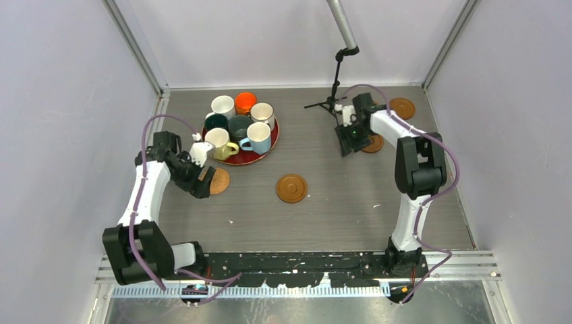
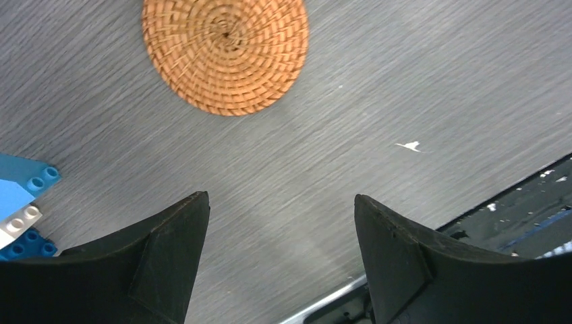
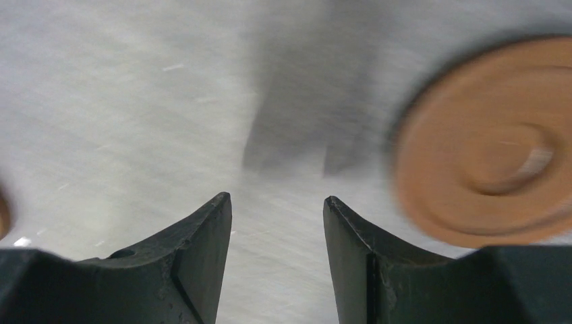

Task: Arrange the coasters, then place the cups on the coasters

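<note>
Several cups stand together on a red round tray (image 1: 269, 148): white (image 1: 222, 106), orange (image 1: 245, 102), cream (image 1: 262, 113), light blue (image 1: 258, 137), pale yellow (image 1: 218, 142) and two dark ones. A woven coaster (image 1: 221, 181) (image 2: 225, 54) lies on the table just ahead of my left gripper (image 1: 201, 187) (image 2: 280, 199), which is open and empty. Smooth wood coasters lie at mid-table (image 1: 291, 188), far right (image 1: 403, 108), and beside my right gripper (image 1: 374, 144) (image 3: 499, 142). My right gripper (image 1: 351, 143) (image 3: 276, 199) is open and empty, the blurred coaster off to its right.
A small black tripod stand (image 1: 330, 101) and a grey pole (image 1: 342, 27) stand at the back, close to the right arm. Blue and white toy bricks (image 2: 20, 202) show at the left edge of the left wrist view. Grey walls enclose the table.
</note>
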`<move>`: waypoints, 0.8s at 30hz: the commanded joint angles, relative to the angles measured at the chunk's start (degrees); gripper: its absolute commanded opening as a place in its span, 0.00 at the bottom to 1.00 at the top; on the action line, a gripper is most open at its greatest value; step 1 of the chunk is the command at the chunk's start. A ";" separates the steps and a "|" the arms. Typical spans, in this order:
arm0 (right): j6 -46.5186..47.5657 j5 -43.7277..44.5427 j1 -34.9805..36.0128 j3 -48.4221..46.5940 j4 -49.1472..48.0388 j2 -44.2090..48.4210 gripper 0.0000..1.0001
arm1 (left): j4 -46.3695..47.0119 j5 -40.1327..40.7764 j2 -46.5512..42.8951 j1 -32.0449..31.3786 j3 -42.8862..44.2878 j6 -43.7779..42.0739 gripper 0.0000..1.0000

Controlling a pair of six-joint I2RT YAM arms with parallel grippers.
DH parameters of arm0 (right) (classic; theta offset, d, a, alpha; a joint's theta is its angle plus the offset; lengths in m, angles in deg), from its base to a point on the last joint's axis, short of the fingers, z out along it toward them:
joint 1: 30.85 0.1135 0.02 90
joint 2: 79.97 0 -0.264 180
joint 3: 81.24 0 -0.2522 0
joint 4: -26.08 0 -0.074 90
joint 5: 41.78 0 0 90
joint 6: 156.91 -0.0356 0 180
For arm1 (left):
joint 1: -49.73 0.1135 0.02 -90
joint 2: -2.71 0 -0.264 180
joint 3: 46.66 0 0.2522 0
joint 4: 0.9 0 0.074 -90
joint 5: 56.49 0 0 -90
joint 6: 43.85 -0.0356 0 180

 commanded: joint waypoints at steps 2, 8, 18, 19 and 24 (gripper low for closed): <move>-2.01 -3.90 11.37 4.54 -2.59 7.92 0.58 | 6.18 -3.53 2.05 3.71 -3.55 -8.32 0.77; -5.17 -1.97 20.59 7.00 -6.46 7.67 0.59 | 15.71 -4.46 1.11 3.72 -9.32 -11.63 0.73; -7.18 0.06 29.37 6.70 -8.76 6.46 0.60 | 21.99 -11.55 4.72 3.27 -10.68 -18.25 0.58; -7.11 0.76 30.08 6.86 -8.90 6.27 0.60 | 22.33 -11.54 5.24 3.09 -10.62 -18.83 0.58; -6.93 7.00 32.59 8.47 -10.88 4.82 0.62 | 25.19 -11.26 7.40 1.51 -11.11 -20.10 0.57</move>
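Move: The lone wooden coaster lies about 20 cm to the right hand's left and 14 cm back, some 3 cm lower; the just-placed coaster is 7 cm right and 1 cm ahead of this hand. From the left hand, the woven coaster is about 7 cm ahead, 3 cm right and 10 cm below; the yellow cup stands 11 cm beyond the woven coaster and 1 cm farther right, the light-blue cup 12 cm beyond and 14 cm right of it. Right hand sweeps 20 cm left and back towards the lone coaster; left sinks 5 cm and forward, fingers narrowing. ##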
